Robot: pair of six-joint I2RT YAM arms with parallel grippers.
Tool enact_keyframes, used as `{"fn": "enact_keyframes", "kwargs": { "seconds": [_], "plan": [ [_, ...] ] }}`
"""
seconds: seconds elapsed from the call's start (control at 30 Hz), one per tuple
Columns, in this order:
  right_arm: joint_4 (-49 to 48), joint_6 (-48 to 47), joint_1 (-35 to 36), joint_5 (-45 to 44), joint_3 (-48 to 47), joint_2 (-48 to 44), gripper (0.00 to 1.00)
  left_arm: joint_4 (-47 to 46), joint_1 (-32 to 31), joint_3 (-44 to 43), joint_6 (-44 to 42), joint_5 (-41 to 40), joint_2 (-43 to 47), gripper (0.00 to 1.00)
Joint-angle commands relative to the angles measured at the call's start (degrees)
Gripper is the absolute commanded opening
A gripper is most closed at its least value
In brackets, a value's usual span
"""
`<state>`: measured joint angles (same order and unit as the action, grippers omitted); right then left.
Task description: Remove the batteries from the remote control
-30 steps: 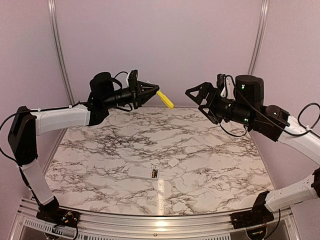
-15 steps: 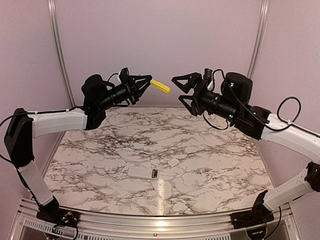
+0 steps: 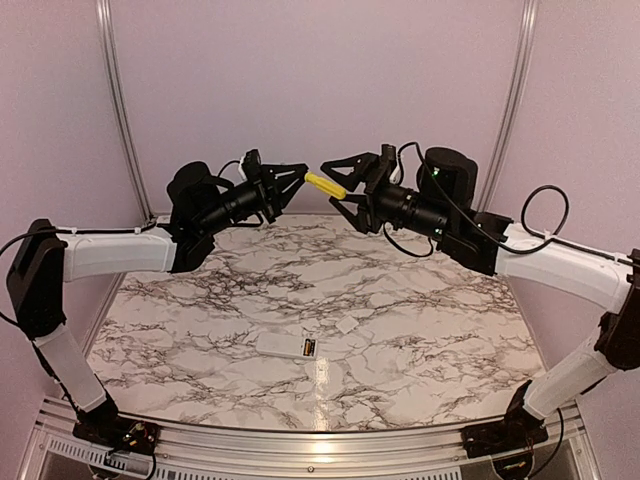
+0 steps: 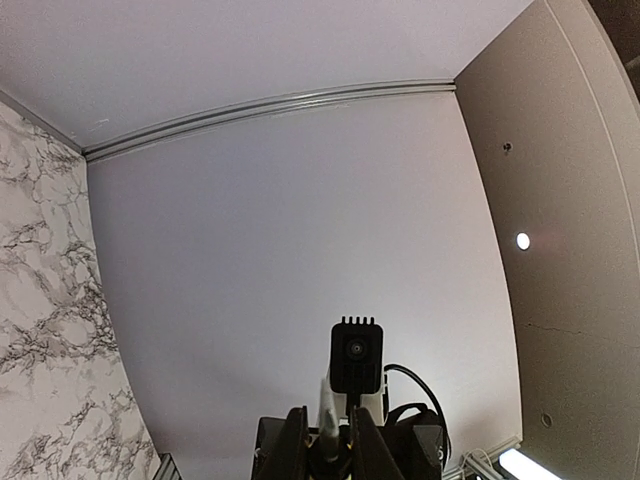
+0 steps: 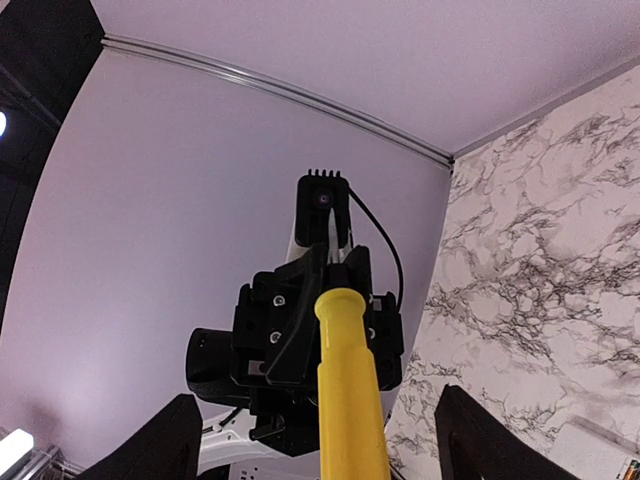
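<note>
The white remote control [image 3: 283, 346] lies flat at the table's near centre. Its dark battery recess [image 3: 308, 348] sits at its right end, and the batteries show only as a small coppery-dark patch there. High above the table's far edge, my left gripper [image 3: 301, 172] is shut on the thin metal shaft [image 4: 327, 412] of a screwdriver. The screwdriver's yellow handle [image 3: 326, 185] points at the right arm. My right gripper [image 3: 332, 184] is open, with its fingers [image 5: 172, 440] standing either side of the yellow handle [image 5: 350, 400] and a gap on both sides.
A small white cover piece [image 3: 347, 325] lies on the marble tabletop [image 3: 420, 300] just right of the remote. Pink walls with metal corner rails [image 3: 118, 100] close in the back and sides. Both arms hang in the air over the table's far edge.
The right arm has swung left towards the left gripper, so its jaws now straddle the yellow handle, and they have narrowed a little. The left gripper has shifted slightly and still holds the screwdriver.
</note>
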<state>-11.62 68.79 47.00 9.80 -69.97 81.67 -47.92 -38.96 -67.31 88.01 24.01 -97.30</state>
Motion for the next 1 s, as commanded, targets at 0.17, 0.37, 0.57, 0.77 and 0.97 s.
{"fn": "enact_keyframes", "kwargs": {
  "seconds": [0.17,0.37,0.57,0.77,0.97],
  "plan": [
    [-3.17,1.6,-0.3,2.33,-4.88,3.1,0.68,-2.32,-1.11,1.35,-0.66,-3.16,2.05,0.0],
    [-3.02,1.61,-0.33,2.33,-5.77,3.75,0.57,-1.74,-1.21,2.19,-1.35,-4.35,2.63,0.0],
    [-2.86,1.78,-0.33,2.85,-5.87,4.2,0.51,-0.85,-1.21,2.01,-2.21,-4.67,2.37,0.0],
    [-2.15,1.61,-0.42,2.5,-5.94,4.02,0.42,0.57,-1.21,1.8,-3.02,-4.94,2.46,0.0],
    [-1.44,1.54,-0.46,2.51,-6.15,4.29,0.29,2.11,-1.24,1.92,-4.18,-4.9,2.82,0.0]
  ]
}}
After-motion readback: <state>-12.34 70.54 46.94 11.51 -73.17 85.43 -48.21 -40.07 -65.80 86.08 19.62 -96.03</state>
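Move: The yellow handle of the screwdriver already lies between the right hand's wide-open fingers, its middle about 2 cm to the left of the hand point, 1 cm ahead and at the same height. From the left hand, which holds the shank, the handle's middle is some 5 cm to the right and 2 cm back. Well below, roughly 36 cm under the right hand, lie the remote control, about 11 cm back and 9 cm left, and the battery cover, 5 cm back and 5 cm right. The right hand eases on to the left and slightly forward by only about 1.5 cm, farther over the yellow handle, stops about halfway through, and keeps its attitude while its fingers close steadily from wide open to about a third open around the handle. The left hand stays in place holding the screwdriver out by its shank towards the right hand, fingers still shut, swinging just some 5 degrees counter-clockwise. ##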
